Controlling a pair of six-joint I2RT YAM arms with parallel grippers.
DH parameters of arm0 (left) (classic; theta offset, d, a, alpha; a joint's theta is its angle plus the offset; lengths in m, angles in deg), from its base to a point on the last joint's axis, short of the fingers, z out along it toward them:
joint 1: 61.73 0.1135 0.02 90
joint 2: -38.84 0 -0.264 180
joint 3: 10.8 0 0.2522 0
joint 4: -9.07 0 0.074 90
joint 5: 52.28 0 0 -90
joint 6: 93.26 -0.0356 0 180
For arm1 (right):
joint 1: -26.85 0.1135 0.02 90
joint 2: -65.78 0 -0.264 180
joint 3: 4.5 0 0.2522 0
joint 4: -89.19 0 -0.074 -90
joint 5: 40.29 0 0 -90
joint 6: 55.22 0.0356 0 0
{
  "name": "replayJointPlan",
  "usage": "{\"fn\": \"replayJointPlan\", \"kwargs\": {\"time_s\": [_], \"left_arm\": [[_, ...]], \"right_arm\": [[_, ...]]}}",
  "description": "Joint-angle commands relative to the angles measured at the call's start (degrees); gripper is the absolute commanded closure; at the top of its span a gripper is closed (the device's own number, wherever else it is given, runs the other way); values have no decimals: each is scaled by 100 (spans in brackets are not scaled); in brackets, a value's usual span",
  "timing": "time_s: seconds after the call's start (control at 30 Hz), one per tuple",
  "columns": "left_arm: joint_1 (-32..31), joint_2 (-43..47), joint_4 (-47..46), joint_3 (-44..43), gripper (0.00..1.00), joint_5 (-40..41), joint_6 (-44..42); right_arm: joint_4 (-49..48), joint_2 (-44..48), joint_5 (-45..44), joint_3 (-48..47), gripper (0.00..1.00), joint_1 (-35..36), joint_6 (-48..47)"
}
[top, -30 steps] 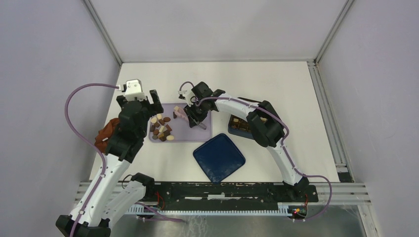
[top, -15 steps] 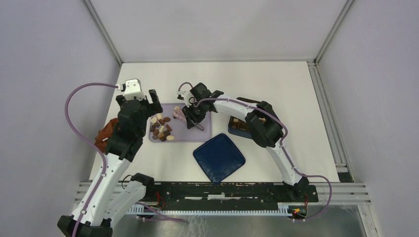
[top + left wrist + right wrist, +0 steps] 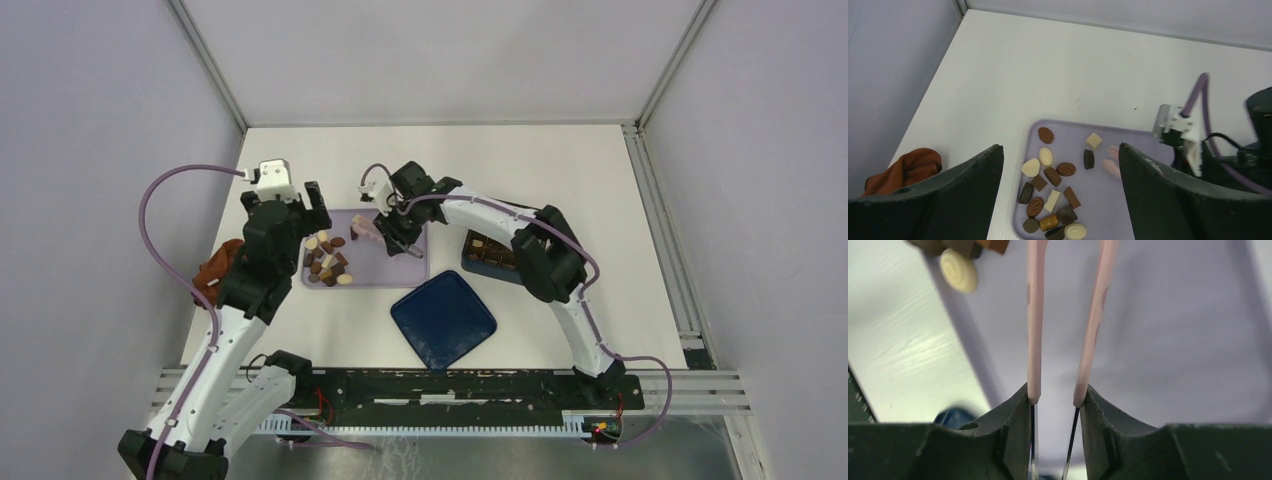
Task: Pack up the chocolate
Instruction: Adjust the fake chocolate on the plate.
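Observation:
The chocolate (image 3: 328, 262) lies as several small dark, brown and cream pieces on the left part of a lilac tray (image 3: 385, 272). In the left wrist view the pieces (image 3: 1052, 176) sit between and below my fingers. My left gripper (image 3: 300, 215) hovers open above them (image 3: 1059, 147), holding nothing. My right gripper (image 3: 395, 235) is shut on pink tongs (image 3: 365, 232), pinching their two arms (image 3: 1034, 315) partly together (image 3: 1055, 392). The tong tips (image 3: 1110, 160) reach over the tray just right of a dark piece. A cream round piece (image 3: 958, 270) shows at the tray's edge.
A dark blue box (image 3: 487, 252) holding some chocolate pieces stands right of the tray, partly under the right arm. Its blue lid (image 3: 443, 318) lies in front of the tray. A reddish-brown cloth (image 3: 215, 270) is bunched at the table's left edge (image 3: 903, 167).
The right arm's elbow has swung slightly to the right while the tongs stay over the tray. The left gripper has barely shifted.

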Motion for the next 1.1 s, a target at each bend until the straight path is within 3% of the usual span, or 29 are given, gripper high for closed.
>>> {"fn": "replayJointPlan", "kwargs": {"time_s": [0.0, 0.2, 0.33, 0.4, 0.53, 0.7, 1.07], "left_arm": [[47, -132, -213, -35, 13, -330, 108], [45, -722, 563, -699, 30, -2027, 1251], [26, -918, 200, -63, 42, -3608, 2411], [-58, -1064, -115, 348, 51, -3965, 2844], [-671, -1523, -427, 693, 63, -3270, 3097], [-1340, -2874, -645, 341, 76, -2526, 3034], [-1806, -4963, -777, -641, 84, -2060, 2955]], "right_arm": [[-192, 1795, 599, 658, 59, -447, -691], [-915, 3882, 1625, 2626, 60, -1316, -1083], [-1259, 5129, 1900, 3752, 59, -1834, -1273], [-1360, 5643, 1945, 4205, 59, -2053, -1425], [-1771, 6285, 2282, 4914, 58, -2444, -1344], [-1675, 6311, 2486, 4920, 59, -2548, -1416], [-1521, 6420, 2514, 4980, 59, -2666, -1575]]}}
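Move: The purple plate's middle lies about 12 cm to the left hand's right, a centimetre or two ahead and 28 cm below; the chocolates lie heaped on it, some 3 cm right, 2 cm back and 27 cm down. From the right hand, which holds the pink tongs, the chocolate box is roughly 26 cm right, 1 cm back and slightly below; the plate's middle is 8 cm left, 1 cm back, 5 cm down; the navy tray 11 cm right, 17 cm back. Clear the right gripper off the plate first: lift it about 19 cm and swing it 21 cm right towards the box, slightly back, tongs still gripped. As it leaves, bring the left gripper right about 20 cm, then steeply down 23 cm to low over the plate's empty right side, tipping its fingers some 40 degrees downward and closing them nearly shut on nothing. ##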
